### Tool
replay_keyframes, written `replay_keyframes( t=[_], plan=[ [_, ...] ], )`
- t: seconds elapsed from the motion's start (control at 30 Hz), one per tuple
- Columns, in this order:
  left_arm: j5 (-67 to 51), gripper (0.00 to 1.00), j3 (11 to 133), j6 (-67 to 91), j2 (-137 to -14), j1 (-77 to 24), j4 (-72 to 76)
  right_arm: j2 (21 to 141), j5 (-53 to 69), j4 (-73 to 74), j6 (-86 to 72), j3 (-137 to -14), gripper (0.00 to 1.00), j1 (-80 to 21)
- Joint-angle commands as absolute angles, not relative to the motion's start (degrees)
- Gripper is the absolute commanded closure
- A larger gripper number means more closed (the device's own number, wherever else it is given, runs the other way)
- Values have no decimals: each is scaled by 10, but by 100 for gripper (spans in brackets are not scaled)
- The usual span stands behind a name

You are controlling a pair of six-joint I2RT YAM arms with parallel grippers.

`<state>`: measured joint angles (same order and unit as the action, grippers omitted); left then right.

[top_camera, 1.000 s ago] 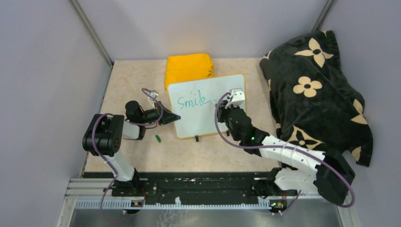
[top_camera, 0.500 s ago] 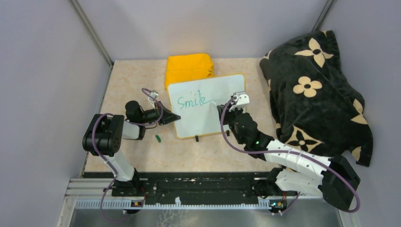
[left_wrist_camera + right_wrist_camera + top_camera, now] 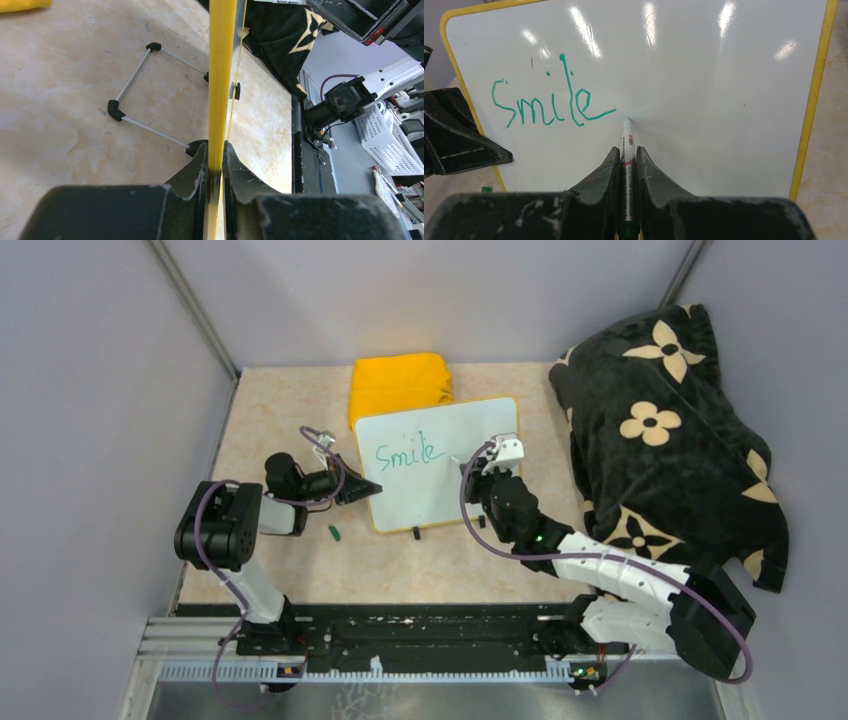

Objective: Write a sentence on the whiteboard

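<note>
The whiteboard (image 3: 440,475) stands tilted on the table, yellow-rimmed, with one green word, "Smile" (image 3: 405,453), as the sentence on it. My left gripper (image 3: 360,490) is shut on the board's left yellow rim (image 3: 221,75), which runs up between the fingers (image 3: 192,172). My right gripper (image 3: 627,149) is shut on a green marker (image 3: 627,137). The marker's tip touches the whiteboard (image 3: 724,100) just right of the tail of "Smile" (image 3: 549,102). From above, the right gripper (image 3: 474,462) hovers over the board's right half.
A folded yellow cloth (image 3: 400,382) lies behind the board. A black flowered blanket (image 3: 670,430) fills the right side. A small green cap (image 3: 335,533) lies on the table near the left arm. The board's wire stand (image 3: 145,90) rests on the table behind it.
My right gripper, with the marker, has shifted slightly right and down from the end of "Smile", and the arm's elbow has swung a little. The left gripper and board have not moved.
</note>
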<state>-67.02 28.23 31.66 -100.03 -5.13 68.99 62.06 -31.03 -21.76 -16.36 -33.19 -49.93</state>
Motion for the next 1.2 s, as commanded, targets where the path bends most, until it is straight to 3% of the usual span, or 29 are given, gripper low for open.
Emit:
replay_keyframes(
  t=[0.0, 0.43, 0.83, 1.17],
  plan=[
    [-640, 100, 287, 290, -1003, -57, 653, 628, -319, -246, -173, -345, 100, -493],
    [-637, 100, 287, 289, -1003, -56, 651, 623, -288, -215, -193, -338, 100, -493],
    [-636, 100, 287, 288, -1002, -56, 650, 515, -251, -132, -205, -375, 100, -502],
    [-634, 100, 288, 286, -1001, -56, 647, 547, -365, -110, -174, -363, 100, -620]
  ],
)
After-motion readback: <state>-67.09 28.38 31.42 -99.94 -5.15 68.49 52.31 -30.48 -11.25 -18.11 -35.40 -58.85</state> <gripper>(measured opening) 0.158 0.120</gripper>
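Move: The right hand holds the marker with its tip at the whiteboard, at the spot for the next mark, about 5 cm ahead of the right hand, 2 cm to its left and level with it. The finished "Smile" centres about 5 cm ahead, 10 cm to the left and 1 cm above; the board's right edge is some 8 cm ahead and 12 cm right. From the left hand the spot lies about 4 cm ahead, 13 cm right and 5 cm above. With the marker tip on the board just beyond the e's tail, the right hand draws a short stroke down and slightly left, under 1 cm. It then comes free, pulling back some 5 cm while rising about 5 cm, and finally swings left as it starts to sink, the wrist turning about 10 degrees counter-clockwise. The fingers keep their grip on the marker, and the left hand still pinches the board's left edge. ##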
